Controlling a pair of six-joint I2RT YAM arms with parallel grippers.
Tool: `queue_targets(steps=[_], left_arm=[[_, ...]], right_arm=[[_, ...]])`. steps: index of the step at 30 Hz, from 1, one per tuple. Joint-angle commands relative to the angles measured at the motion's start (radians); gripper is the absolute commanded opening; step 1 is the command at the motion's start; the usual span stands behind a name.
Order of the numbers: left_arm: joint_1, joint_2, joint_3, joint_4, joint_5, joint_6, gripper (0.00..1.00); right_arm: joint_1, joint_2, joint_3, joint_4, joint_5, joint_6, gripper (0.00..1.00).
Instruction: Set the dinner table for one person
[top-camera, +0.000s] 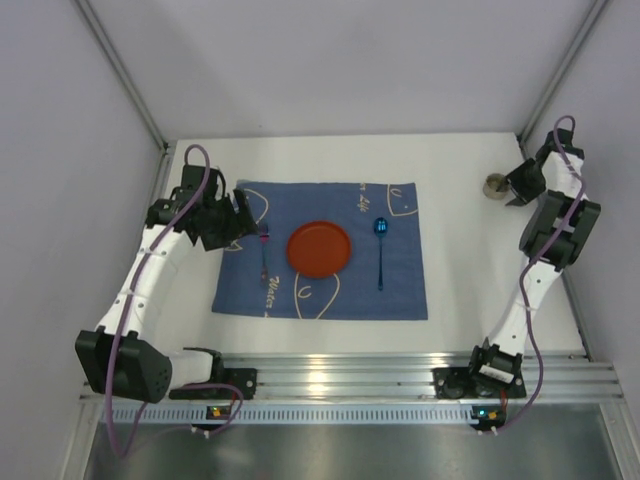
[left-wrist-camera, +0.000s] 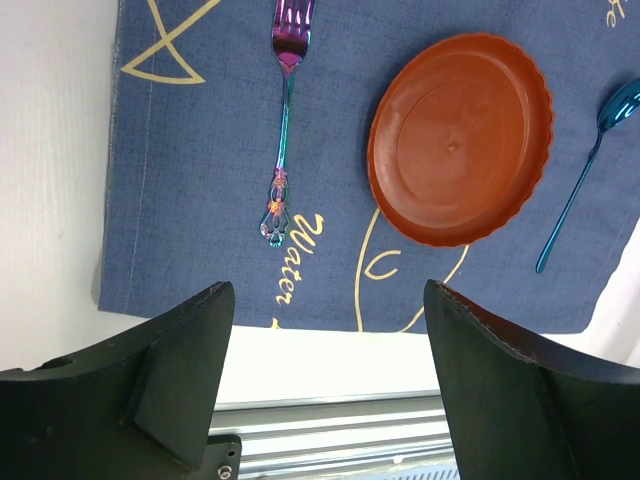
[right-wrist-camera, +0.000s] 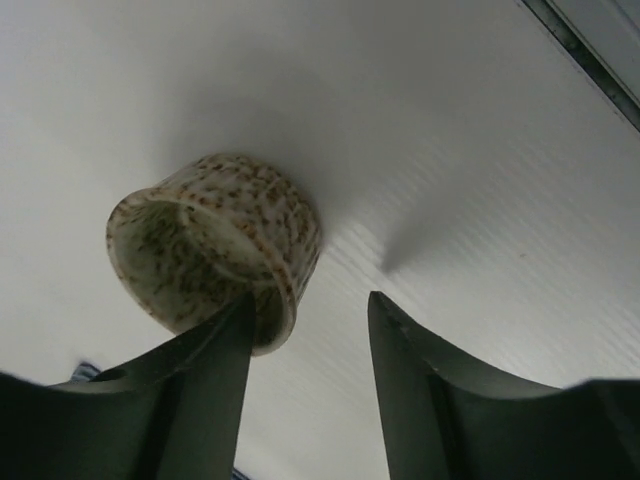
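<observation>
On the white dinner table (top-camera: 470, 290) lies a blue placemat (top-camera: 400, 285) with a red plate (top-camera: 319, 248) at its middle. A purple fork (top-camera: 264, 252) lies left of the plate and a blue spoon (top-camera: 380, 245) right of it. A speckled cup (top-camera: 494, 185) stands at the far right. My right gripper (right-wrist-camera: 310, 300) is open at the cup (right-wrist-camera: 215, 240). Its left finger overlaps the cup's mouth and the rim's near wall sits between the fingers; the right finger is clear of it. My left gripper (left-wrist-camera: 327, 290) hangs open and empty over the placemat's left side.
The ribbed aluminium rail (top-camera: 340, 378) runs along the near edge with both arm bases on it. Grey enclosure walls stand close on the left, back and right. The fork (left-wrist-camera: 283, 120), plate (left-wrist-camera: 458, 135) and spoon (left-wrist-camera: 580, 180) show below the left wrist.
</observation>
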Motion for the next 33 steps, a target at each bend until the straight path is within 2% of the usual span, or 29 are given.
queue_targets(steps=[1,3,4,6,7,8,16,24,29,33], left_arm=[[-0.002,0.003,0.048,0.018,-0.025,0.017,0.82],[-0.002,0.006,0.054,0.015,-0.031,0.015,0.82],[-0.002,0.007,0.056,0.012,-0.034,0.015,0.82],[-0.002,0.013,0.062,0.012,-0.035,0.014,0.82],[-0.002,0.015,0.065,0.012,-0.04,0.014,0.82],[-0.002,0.021,0.067,0.014,-0.04,0.014,0.81],[-0.002,0.036,0.068,0.037,-0.032,0.011,0.81],[-0.002,0.07,0.06,0.078,0.024,0.0,0.81],[-0.002,0.058,0.059,0.086,0.034,-0.005,0.81],[-0.002,0.024,0.051,0.073,0.021,-0.012,0.81]], right_arm=[[-0.005,0.033,0.053,0.013,0.02,0.013,0.47],[-0.005,0.05,0.061,0.016,0.023,0.016,0.41],[-0.005,0.056,0.064,0.018,0.023,0.016,0.3],[-0.006,0.066,0.076,0.021,0.014,0.015,0.17],[-0.005,0.068,0.084,0.021,0.013,0.013,0.05],[-0.003,0.066,0.087,0.021,0.011,0.009,0.0],[0.044,-0.042,0.084,0.021,-0.026,-0.019,0.0],[0.312,-0.107,0.176,0.033,-0.122,-0.087,0.0],[0.472,-0.066,0.174,0.049,-0.151,-0.07,0.0],[0.539,-0.027,0.179,0.053,-0.141,-0.053,0.0]])
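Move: The cup stands upright just off the right fingertips, about 3 cm to that hand's left, 2 cm ahead and 4 cm below, its rim already reaching between the open fingers. The spoon lies roughly 38 cm to this hand's left and 19 cm back, the plate some 54 cm left and 18 cm back, both about 6 cm lower than the hand. From the idle left hand the cup is around 65 cm to the right, 22 cm ahead and 18 cm down. The cup gets pinched by its wall: the right hand sinks about 2 cm and shuts its fingers, one inside the rim and one outside. It holds briefly, then sweeps fast to the left, some 30 cm and slightly forward, rising about 9 cm on the way and turning roughly 35 degrees counter-clockwise, towards the placemat's far edge with the cup kept in its grip. ##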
